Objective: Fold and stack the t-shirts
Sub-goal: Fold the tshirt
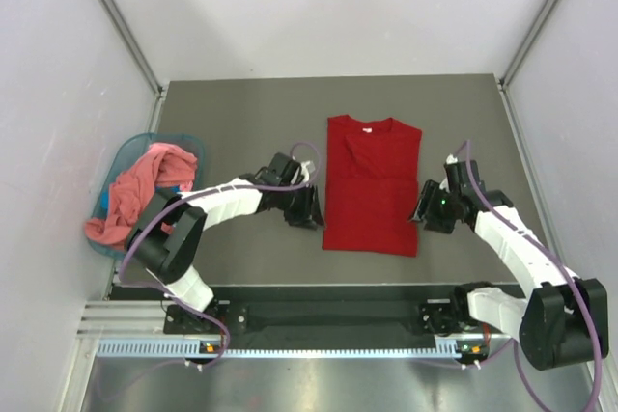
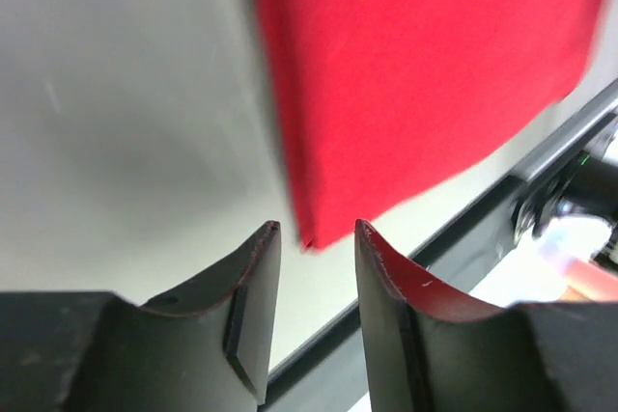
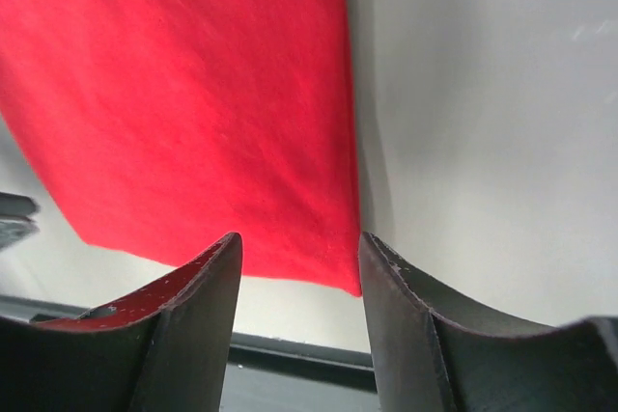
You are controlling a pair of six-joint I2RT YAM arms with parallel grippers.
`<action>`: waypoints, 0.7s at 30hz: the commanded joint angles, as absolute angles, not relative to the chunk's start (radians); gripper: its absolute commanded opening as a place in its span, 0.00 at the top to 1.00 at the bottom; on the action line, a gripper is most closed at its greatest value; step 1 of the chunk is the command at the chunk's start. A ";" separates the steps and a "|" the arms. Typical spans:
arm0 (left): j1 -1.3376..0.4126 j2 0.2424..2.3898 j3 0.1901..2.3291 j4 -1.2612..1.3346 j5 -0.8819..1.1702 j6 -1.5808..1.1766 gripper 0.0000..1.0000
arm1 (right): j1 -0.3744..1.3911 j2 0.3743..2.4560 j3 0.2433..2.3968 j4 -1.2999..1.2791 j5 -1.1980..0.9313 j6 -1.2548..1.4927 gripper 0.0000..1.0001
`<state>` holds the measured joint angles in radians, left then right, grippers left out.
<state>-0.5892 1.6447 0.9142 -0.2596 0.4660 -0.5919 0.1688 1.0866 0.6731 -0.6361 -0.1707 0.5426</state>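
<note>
A deep red t-shirt (image 1: pixel 372 185) lies flat on the grey table as a long rectangle with its sleeves folded in. Its white neck label (image 1: pixel 367 123) is at the far end. My left gripper (image 1: pixel 311 209) sits just off the shirt's near-left corner, open and holding nothing. In the left wrist view that corner of the red shirt (image 2: pixel 415 74) lies just ahead of the gripper (image 2: pixel 317 233). My right gripper (image 1: pixel 423 209) is by the near-right corner, also open. In the right wrist view the gripper (image 3: pixel 299 248) frames the shirt's corner (image 3: pixel 193 103) without touching it. A salmon-pink t-shirt (image 1: pixel 135 195) is heaped in the basket.
The teal plastic basket (image 1: pixel 121 156) stands at the table's left edge with the pink cloth spilling over its rim. A dark rail (image 1: pixel 328 311) runs along the table's near edge, close behind both grippers. White walls enclose the table.
</note>
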 commanded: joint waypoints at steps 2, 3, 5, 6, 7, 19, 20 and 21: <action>-0.589 1.602 0.778 -0.101 0.526 -0.675 0.57 | 0.196 1.072 0.614 -0.614 -0.225 0.592 0.47; -0.591 1.598 0.772 -0.094 0.525 -0.681 0.57 | 0.201 1.059 0.606 -0.606 -0.229 0.597 0.47; -0.591 1.588 0.778 -0.103 0.511 -0.672 0.58 | 0.207 1.042 0.604 -0.607 -0.219 0.604 0.47; -0.591 1.580 0.791 -0.136 0.496 -0.660 0.58 | 0.210 1.034 0.613 -0.614 -0.210 0.604 0.47; -0.591 1.569 0.808 -0.150 0.477 -0.649 0.58 | 0.213 1.035 0.645 -0.621 -0.192 0.594 0.47; -0.595 1.643 1.043 -0.316 0.399 -0.617 0.56 | 0.239 1.086 0.658 -0.649 -0.110 0.625 0.47; -0.604 1.634 0.987 -0.273 0.405 -0.647 0.56 | 0.239 1.077 0.637 -0.625 -0.142 0.646 0.46; -0.609 1.634 0.962 -0.252 0.416 -0.658 0.55 | 0.241 1.068 0.617 -0.609 -0.159 0.666 0.46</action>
<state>-0.5919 1.6382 1.0592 -0.2558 0.3969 -0.6125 0.2276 1.0954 0.6716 -0.6289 -0.1326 0.5964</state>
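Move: The red t-shirt's near-left corner lies about 5 cm back, 4 cm right of and 6 cm below the left hand. Its near-right corner is some 7 cm back of the right hand, neither left nor right, 7 cm below. The shirt's middle lies roughly 15 cm ahead and 20 cm right of the left hand, 15 cm ahead and 17 cm left of the right hand. Over the t-shirt's near corners both open hands first dip back and down, the left about 4 cm, the right a little less, then swing forward and up. The left rises farthest, some 9 cm each way from its low point, away from its corner, its fingers tipping up, and starts to sink again; the right bobs back to about where it began. Neither gripper closes. ##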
